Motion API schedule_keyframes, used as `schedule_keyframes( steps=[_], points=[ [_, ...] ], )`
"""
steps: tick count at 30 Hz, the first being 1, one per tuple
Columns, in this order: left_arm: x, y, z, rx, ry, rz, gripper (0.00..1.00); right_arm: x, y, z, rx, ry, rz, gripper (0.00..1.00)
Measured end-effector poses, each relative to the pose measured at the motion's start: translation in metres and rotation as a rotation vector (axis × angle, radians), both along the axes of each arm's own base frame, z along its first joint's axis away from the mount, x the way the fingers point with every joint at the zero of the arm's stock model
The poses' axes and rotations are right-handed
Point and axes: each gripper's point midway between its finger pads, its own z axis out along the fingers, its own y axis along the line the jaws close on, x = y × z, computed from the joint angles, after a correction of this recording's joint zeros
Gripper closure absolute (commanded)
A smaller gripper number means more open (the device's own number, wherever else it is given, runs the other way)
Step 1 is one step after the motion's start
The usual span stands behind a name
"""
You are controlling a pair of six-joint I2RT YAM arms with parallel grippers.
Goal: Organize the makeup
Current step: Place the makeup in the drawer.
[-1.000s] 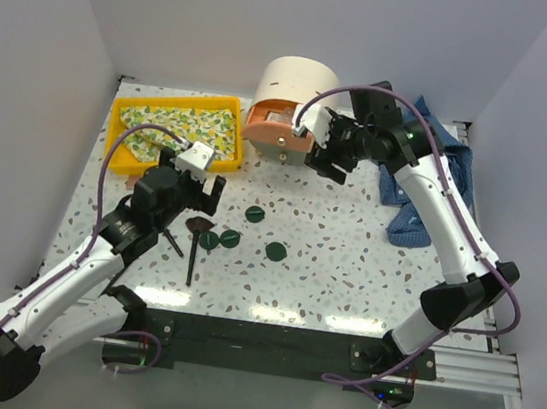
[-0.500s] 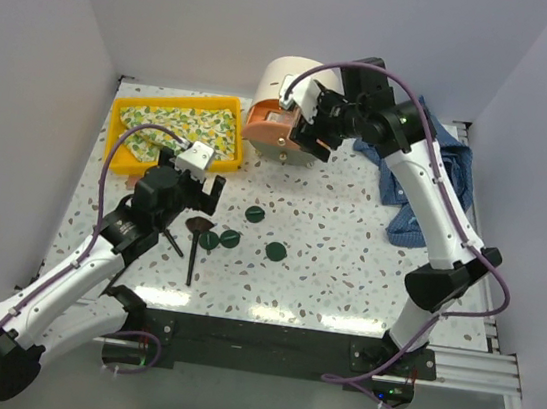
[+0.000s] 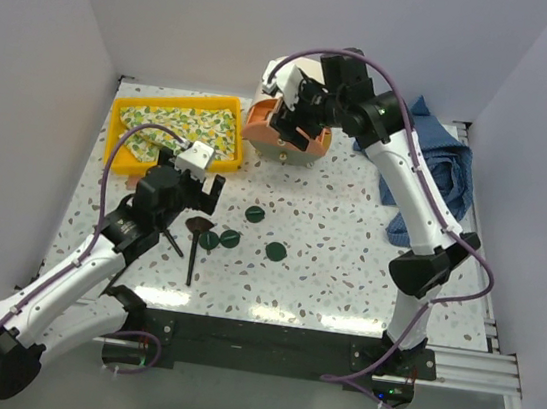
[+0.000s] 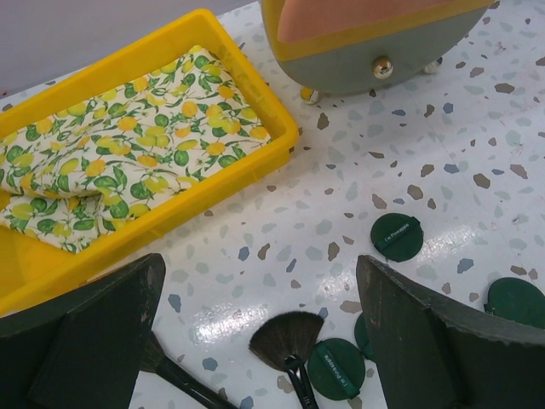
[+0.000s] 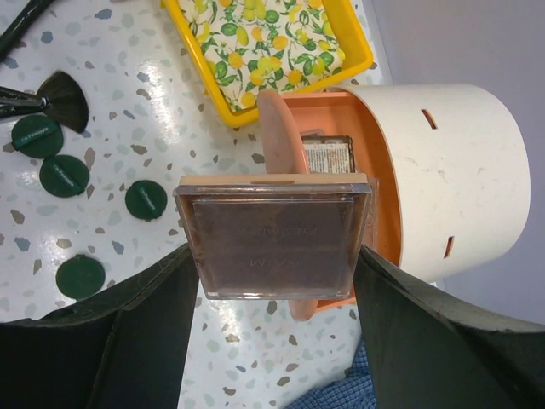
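Note:
My right gripper (image 5: pixel 272 256) is shut on a flat pink-brown palette (image 5: pixel 274 230), held above the open front of a round cream case (image 5: pixel 443 170) with an orange inside. Another palette (image 5: pixel 328 153) lies in that case. In the top view the right gripper (image 3: pixel 298 107) is at the case (image 3: pixel 295 76). Several dark green discs (image 3: pixel 255 213) lie mid-table. A fan-headed brush (image 4: pixel 289 338) and a second dark brush (image 4: pixel 170 375) lie below my left gripper (image 4: pixel 264 315), which hangs open over them and touches nothing.
A yellow tray (image 3: pixel 125 109) with a leaf-patterned cloth (image 4: pixel 128 145) stands at the back left. A blue cloth (image 3: pixel 439 176) lies bunched at the back right. The table's edges run close to the white walls.
My right arm has swung left and back, carrying the palette from beside the case to its open front. The left arm and the things on the table have not moved.

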Motion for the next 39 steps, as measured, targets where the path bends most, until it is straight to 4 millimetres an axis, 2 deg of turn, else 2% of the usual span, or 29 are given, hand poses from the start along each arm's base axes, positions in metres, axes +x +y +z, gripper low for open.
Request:
schedule_keyframes(
  steps=[8,15,22,28,30,35,39],
  points=[
    [0.001,0.002,-0.002,0.008,0.007,0.009,0.00,0.009,0.013,0.006,0.068,-0.007,-0.013,0.99],
    [0.002,0.003,-0.006,0.022,0.014,0.015,0.00,0.025,0.027,0.006,0.122,-0.020,-0.032,1.00],
    [0.001,0.004,-0.007,0.027,0.017,0.019,0.00,0.055,0.036,-0.005,0.132,-0.061,-0.096,0.93],
    [0.001,0.005,-0.007,0.029,0.017,0.022,0.00,0.081,0.039,-0.032,0.098,-0.063,-0.165,0.83],
    [0.001,0.005,-0.007,0.029,0.017,0.023,0.00,0.087,0.038,-0.042,0.079,-0.057,-0.187,0.78],
    [0.001,0.005,-0.006,0.035,0.015,0.020,0.00,0.094,0.032,-0.043,0.079,-0.066,-0.215,0.70],
    [0.001,0.005,-0.006,0.034,0.013,0.020,0.00,0.098,0.026,-0.053,0.066,-0.055,-0.231,0.65]
  ],
)
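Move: In front of the right hand, which still pinches the makeup palette, the open drawer lies about 13 cm ahead, 3 cm left and some 15 cm below. The white cabinet body stands about 11 cm beyond the drawer and 2 cm to its right; the yellow tray is some 29 cm left of the drawer, level with it. The nearest green disc lies about 6 cm back and 6 cm left of this hand. From the left hand the drawer is some 21 cm ahead, 16 cm right and 3 cm below. Carrying the makeup palette over to the open drawer, the right hand first edges forward and left with a slight rise, then pushes on forward and sinks steeply towards the drawer, about 10 cm forward and 5 cm down in all. It swings some 15 degrees clockwise on the way, the fingers keeping their hold throughout. ##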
